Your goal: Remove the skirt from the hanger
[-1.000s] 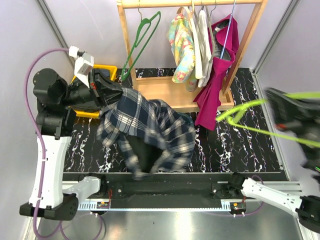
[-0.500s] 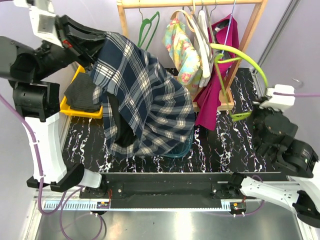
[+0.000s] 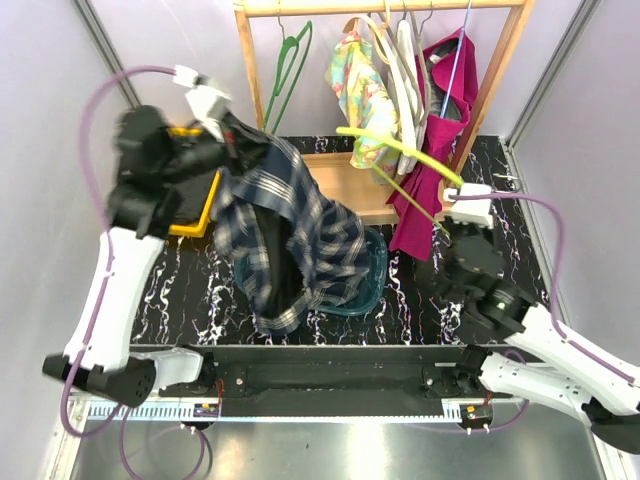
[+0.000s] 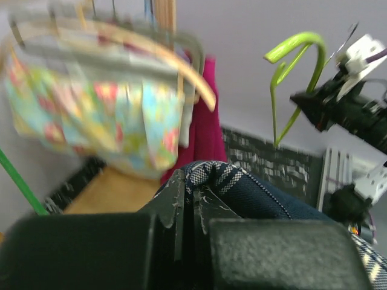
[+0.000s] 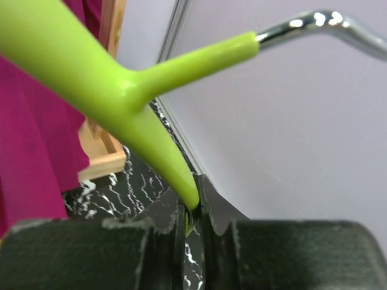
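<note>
The navy and white plaid skirt (image 3: 290, 230) hangs in the air from my left gripper (image 3: 237, 138), which is shut on a fold of its waist edge (image 4: 208, 172). Its hem droops over a teal basin (image 3: 370, 268). The lime green hanger (image 3: 400, 150) is bare and apart from the skirt. My right gripper (image 3: 456, 194) is shut on the middle of it (image 5: 192, 205), by the hook. The hanger's green body (image 5: 91, 66) and metal hook (image 5: 326, 24) stick out ahead of the right wrist. The hanger (image 4: 290, 57) also shows in the left wrist view, above the skirt.
A wooden clothes rack (image 3: 255, 70) stands at the back. On it hang a dark green hanger (image 3: 285, 75), a floral garment (image 3: 360, 90), pale hangers and a magenta dress (image 3: 430, 170). A yellow bin (image 3: 195, 205) sits at the back left. Pale grey walls close in both sides.
My left gripper carried the skirt up through the air and then back down and right. My right arm swung the lime hanger from the far right in toward the rack.
</note>
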Controlling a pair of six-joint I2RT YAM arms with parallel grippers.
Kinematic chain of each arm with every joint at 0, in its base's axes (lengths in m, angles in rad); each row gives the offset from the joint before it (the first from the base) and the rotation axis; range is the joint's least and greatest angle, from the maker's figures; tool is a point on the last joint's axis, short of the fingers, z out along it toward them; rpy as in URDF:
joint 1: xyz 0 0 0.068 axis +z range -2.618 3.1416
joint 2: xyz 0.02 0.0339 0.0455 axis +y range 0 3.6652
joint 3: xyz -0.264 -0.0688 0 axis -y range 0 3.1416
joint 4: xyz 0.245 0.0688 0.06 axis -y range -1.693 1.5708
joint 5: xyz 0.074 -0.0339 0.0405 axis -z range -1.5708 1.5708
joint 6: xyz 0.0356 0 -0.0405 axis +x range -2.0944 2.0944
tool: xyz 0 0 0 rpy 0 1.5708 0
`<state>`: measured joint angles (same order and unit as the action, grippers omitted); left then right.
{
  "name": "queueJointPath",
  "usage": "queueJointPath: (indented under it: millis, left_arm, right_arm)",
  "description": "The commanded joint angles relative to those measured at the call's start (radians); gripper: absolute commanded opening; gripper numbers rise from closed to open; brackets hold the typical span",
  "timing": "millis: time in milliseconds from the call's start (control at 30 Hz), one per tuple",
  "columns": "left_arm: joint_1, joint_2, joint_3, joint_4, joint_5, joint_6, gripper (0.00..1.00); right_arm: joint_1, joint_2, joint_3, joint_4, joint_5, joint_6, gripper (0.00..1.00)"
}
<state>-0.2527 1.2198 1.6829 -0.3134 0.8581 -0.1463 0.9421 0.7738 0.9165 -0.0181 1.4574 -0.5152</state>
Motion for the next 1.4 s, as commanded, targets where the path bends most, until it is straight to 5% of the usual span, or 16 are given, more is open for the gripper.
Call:
queueJointPath:
  millis: [0,100,167,333,700,767,800,900,1033,1133,1200,1367]
  left_arm:
    - [-0.052,0.024,-0.040,-0.058,-0.163,0.234,0.00]
    - [-0.062,0.113,0.053,-0.192,-0.175,0.307,0.00]
    - [-0.069,0.126,0.049,-0.265,-0.166,0.344,0.00]
    - [-0.131,0.038,-0.188,-0.260,-0.215,0.409,0.00]
    - [-0.163,-0.077,-0.307,-0.282,-0.248,0.453,0.00]
    - [-0.163,-0.086,-0.305,-0.296,-0.255,0.465,0.00]
    - [-0.163,-0.094,-0.305,-0.302,-0.261,0.473,0.00]
    - [-0.168,-0.112,-0.324,-0.306,-0.280,0.493,0.02]
    - [-0.186,-0.106,-0.335,-0.305,-0.304,0.498,0.28]
    - [-0.210,-0.068,-0.237,-0.305,-0.349,0.519,0.49]
    - [-0.218,-0.011,-0.090,-0.306,-0.367,0.507,0.69]
    - [-0.256,0.086,0.107,-0.331,-0.353,0.490,0.73]
  right_arm:
    - [-0.054,-0.004,-0.056,0.207,0.199,-0.051,0.00]
    - [-0.164,-0.010,-0.073,0.207,0.152,-0.051,0.01]
    - [-0.266,0.013,-0.094,0.207,0.117,-0.069,0.11]
    - [-0.436,0.116,-0.123,0.214,0.110,-0.088,0.19]
    - [-0.526,0.350,-0.114,0.211,0.046,0.019,0.44]
    - [-0.563,0.351,-0.120,0.202,0.041,0.075,0.68]
    - [-0.565,0.338,-0.126,0.181,0.044,0.111,0.99]
    - [-0.569,0.294,-0.131,0.156,0.035,0.152,1.00]
    - [-0.579,0.231,-0.104,0.086,0.000,0.223,1.00]
    - [-0.585,0.202,0.095,-0.596,-0.260,0.768,1.00]
    - [-0.637,0.190,0.110,-0.751,-0.407,0.924,1.00]
    - [-0.937,0.248,0.081,-0.939,-0.806,1.190,1.00]
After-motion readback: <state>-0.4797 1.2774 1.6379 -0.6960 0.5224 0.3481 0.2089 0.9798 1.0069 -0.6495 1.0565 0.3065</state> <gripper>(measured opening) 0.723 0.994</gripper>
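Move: The blue-green basket, where the held skirt goes, lies roughly 3 cm ahead of the left hand, 9 cm right and 45 cm below. The rack's wooden tray is about 25 cm ahead, 22 cm right; the yellow tray about 22 cm ahead, 22 cm left, both some 47 cm down. For the right hand, the bare table spot for the yellow-green hanger is about 15 cm ahead, 12 cm right, 35 cm below; the magenta garment hangs some 23 cm ahead, 5 cm left, 7 cm below. The skirt, already pinched and hanging, is swung forward about 6 cm by the left hand while sinking, then drawn back and lowered nearly 20 cm in all towards the basket, fingers tipping down; they open, and the hand lifts off. The yellow-green hanger goes with the right hand to the right and down, about 10 cm each, and slightly forward, turning some 30 degrees clockwise, until those fingers open wide; the hand then rolls. ##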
